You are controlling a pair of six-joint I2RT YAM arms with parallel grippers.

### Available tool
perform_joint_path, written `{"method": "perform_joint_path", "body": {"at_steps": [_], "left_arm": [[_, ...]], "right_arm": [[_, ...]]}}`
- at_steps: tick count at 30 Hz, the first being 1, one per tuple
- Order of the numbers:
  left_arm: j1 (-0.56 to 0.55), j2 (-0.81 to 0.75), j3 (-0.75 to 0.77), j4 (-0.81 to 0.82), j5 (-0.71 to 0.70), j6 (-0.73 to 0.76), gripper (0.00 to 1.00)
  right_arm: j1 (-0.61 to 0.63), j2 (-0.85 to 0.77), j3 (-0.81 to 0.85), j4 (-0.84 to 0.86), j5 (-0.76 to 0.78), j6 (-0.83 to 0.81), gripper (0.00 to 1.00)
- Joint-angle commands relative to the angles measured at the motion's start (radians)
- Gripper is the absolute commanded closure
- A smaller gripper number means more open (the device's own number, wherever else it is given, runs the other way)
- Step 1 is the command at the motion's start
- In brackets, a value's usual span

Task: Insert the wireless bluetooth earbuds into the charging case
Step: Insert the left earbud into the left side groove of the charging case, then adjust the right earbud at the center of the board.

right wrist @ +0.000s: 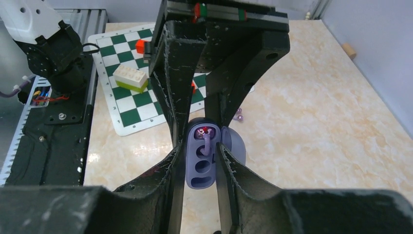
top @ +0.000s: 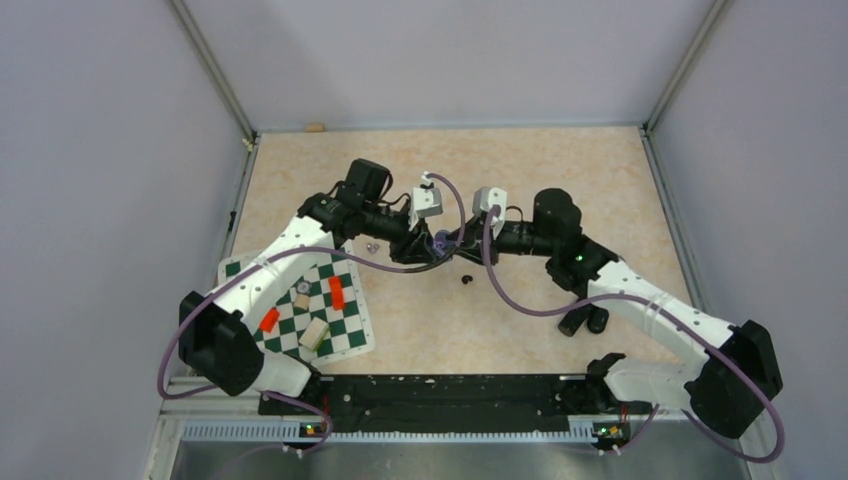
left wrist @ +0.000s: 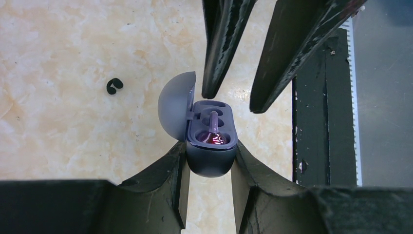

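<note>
The charging case (left wrist: 210, 163) is a lavender-grey oval held off the table, with its lid (left wrist: 174, 105) swung open toward the back. My left gripper (left wrist: 210, 146) is shut on the case's body. One lilac earbud (left wrist: 213, 131) sits in the case's near socket, its stem pointing along the tray; the same earbud (right wrist: 206, 141) shows in the right wrist view. My right gripper (right wrist: 200, 146) hovers just over the open case (right wrist: 199, 170), jaws open and holding nothing. A second earbud (right wrist: 238, 116) lies on the table beyond the case.
A green-and-white checkered mat (top: 345, 335) lies at the left with red blocks (top: 337, 292) and a pale brick (top: 314, 333) on it. A small black C-shaped piece (top: 465, 279) rests below the grippers. Black cylinders (top: 585, 320) lie by the right arm. A cork (top: 315, 127) sits at the back wall.
</note>
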Motion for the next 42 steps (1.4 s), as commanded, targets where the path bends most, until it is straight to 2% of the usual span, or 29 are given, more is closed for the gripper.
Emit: {"method": "perform_joint_path", "body": {"at_steps": [1, 9, 16, 21, 26, 30, 35, 42], "left_arm": [[-0.005, -0.008, 0.025, 0.002, 0.013, 0.017, 1.00], [0.001, -0.018, 0.045, -0.030, -0.026, 0.040, 1.00], [0.050, -0.071, 0.047, -0.039, -0.023, 0.049, 1.00], [0.128, -0.127, 0.053, -0.048, 0.014, 0.053, 1.00], [0.256, -0.204, 0.057, -0.063, 0.027, 0.053, 1.00], [0.310, -0.276, 0.043, -0.083, -0.011, 0.078, 1.00], [0.356, -0.353, -0.018, -0.100, -0.031, 0.080, 1.00], [0.433, -0.487, -0.157, -0.064, -0.061, 0.032, 1.00]], "right_arm": [[-0.011, -0.060, 0.036, 0.000, -0.029, -0.007, 0.71], [-0.074, -0.133, 0.065, -0.030, -0.071, 0.005, 0.55], [-0.148, -0.166, 0.057, 0.018, 0.023, 0.069, 0.45], [-0.159, -0.144, 0.045, 0.064, 0.135, 0.102, 0.41], [-0.160, -0.079, 0.059, 0.070, 0.227, 0.112, 0.39], [-0.157, 0.035, 0.145, 0.013, 0.281, 0.151, 0.39], [-0.133, 0.282, 0.342, -0.122, 0.299, 0.178, 0.35], [-0.029, 0.695, 0.672, -0.288, 0.347, 0.074, 0.29]]}}
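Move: From the right hand, the loose purple earbud lies about 9 cm ahead, 20 cm to the left and 20 cm below; the held case is about 2 cm left and 3 cm below. The black earbuds lie 20 cm below it: one 9 cm ahead and 6 cm right, one level and 4 cm right. From the left hand, the purple earbud is about 9 cm ahead, 16 cm left and 17 cm down. Right hand lifts clear, opening wider, then swings about 17 cm forward; left carries the case 13 cm leftward. ##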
